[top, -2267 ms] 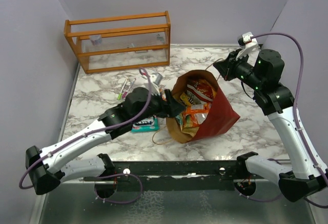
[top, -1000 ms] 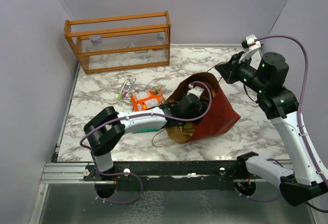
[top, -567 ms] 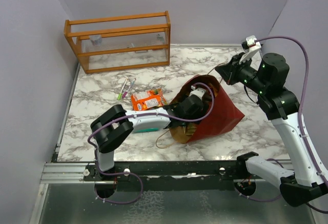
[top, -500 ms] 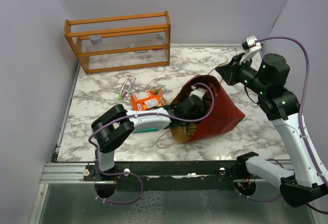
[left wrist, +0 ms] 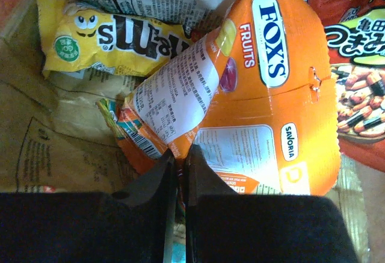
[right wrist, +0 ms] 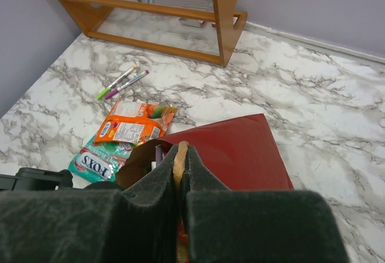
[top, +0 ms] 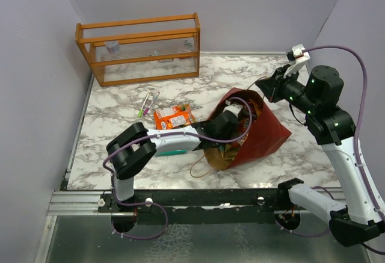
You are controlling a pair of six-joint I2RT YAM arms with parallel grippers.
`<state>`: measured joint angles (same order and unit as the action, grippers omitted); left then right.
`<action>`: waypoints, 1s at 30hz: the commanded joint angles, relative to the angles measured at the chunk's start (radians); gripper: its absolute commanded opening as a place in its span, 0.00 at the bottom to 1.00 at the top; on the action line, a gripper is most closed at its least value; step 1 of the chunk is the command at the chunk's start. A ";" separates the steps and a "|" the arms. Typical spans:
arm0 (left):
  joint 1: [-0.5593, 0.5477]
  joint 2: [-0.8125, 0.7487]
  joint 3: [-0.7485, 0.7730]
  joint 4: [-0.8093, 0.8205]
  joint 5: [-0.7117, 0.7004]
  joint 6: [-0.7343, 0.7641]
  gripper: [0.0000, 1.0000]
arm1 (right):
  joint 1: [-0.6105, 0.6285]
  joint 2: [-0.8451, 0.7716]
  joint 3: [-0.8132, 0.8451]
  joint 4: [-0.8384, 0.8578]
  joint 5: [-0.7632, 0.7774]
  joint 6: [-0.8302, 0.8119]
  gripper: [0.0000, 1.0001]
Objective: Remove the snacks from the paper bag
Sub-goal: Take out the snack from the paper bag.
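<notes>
The dark red paper bag [top: 264, 133] lies on its side, mouth toward the left. My left gripper [top: 230, 116] reaches into it. In the left wrist view the left gripper [left wrist: 179, 153] is shut on the lower edge of an orange Fox's packet [left wrist: 264, 112]. Beside it lie a yellow packet [left wrist: 111, 40] and a red packet [left wrist: 358, 64] on the brown inside [left wrist: 48, 148]. My right gripper [right wrist: 180, 150] is shut on the bag's tan cord handle [right wrist: 180, 162] above the bag [right wrist: 234, 148]. From above, the right gripper [top: 266, 86] sits at the bag's upper rim.
An orange packet [top: 172, 117] and a teal packet [top: 175, 152] lie on the marble left of the bag; the right wrist view also shows them, the orange packet [right wrist: 129, 127] and the teal packet [right wrist: 99, 163]. Pens [top: 146, 103] lie behind them. The orange wooden rack [top: 141, 49] stands at the back left.
My left gripper, open inside the bag a second ago, has shut on the orange packet. The right gripper has drawn the handle slightly right and the bag has shifted with it.
</notes>
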<state>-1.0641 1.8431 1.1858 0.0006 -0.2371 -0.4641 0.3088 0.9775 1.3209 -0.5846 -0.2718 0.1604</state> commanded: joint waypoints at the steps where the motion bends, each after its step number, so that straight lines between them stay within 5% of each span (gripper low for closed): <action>1: -0.003 -0.081 0.007 -0.093 0.004 0.028 0.00 | 0.001 -0.048 0.027 0.069 0.028 0.003 0.02; 17: -0.011 -0.499 -0.021 -0.171 0.302 0.112 0.00 | 0.001 -0.081 -0.041 0.068 0.116 0.003 0.02; 25: -0.010 -0.675 0.026 -0.266 0.244 0.109 0.00 | 0.001 -0.141 -0.080 0.109 0.283 0.035 0.02; 30: -0.009 -0.771 0.066 -0.336 -0.008 0.114 0.00 | 0.001 -0.174 -0.097 0.134 0.302 0.058 0.02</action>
<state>-1.0691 1.1660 1.1748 -0.3119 -0.0368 -0.3611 0.3088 0.8463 1.2270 -0.5507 -0.0441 0.1879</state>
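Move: The left hand is already shut on an orange Fox's packet inside the paper bag, whose middle lies about 5 cm to its right and level with it front to back. Outside, another orange packet lies on the table some 18 cm to the left, 5 cm farther out and 7 cm lower; the teal packet is about 19 cm left and 4 cm nearer the base. From the right hand, that tabled orange packet is roughly 22 cm left, 4 cm ahead and 36 cm below. Upward about 22 cm, quickly, the left hand draws the pinched orange packet out through the bag's mouth, backing some 8 cm and veering more to the left towards the end, while it turns about 15 degrees clockwise and rolls left side down. The right hand keeps its pinch on the bag's handle, drifting 4 cm right and swinging some 15 degrees clockwise. ##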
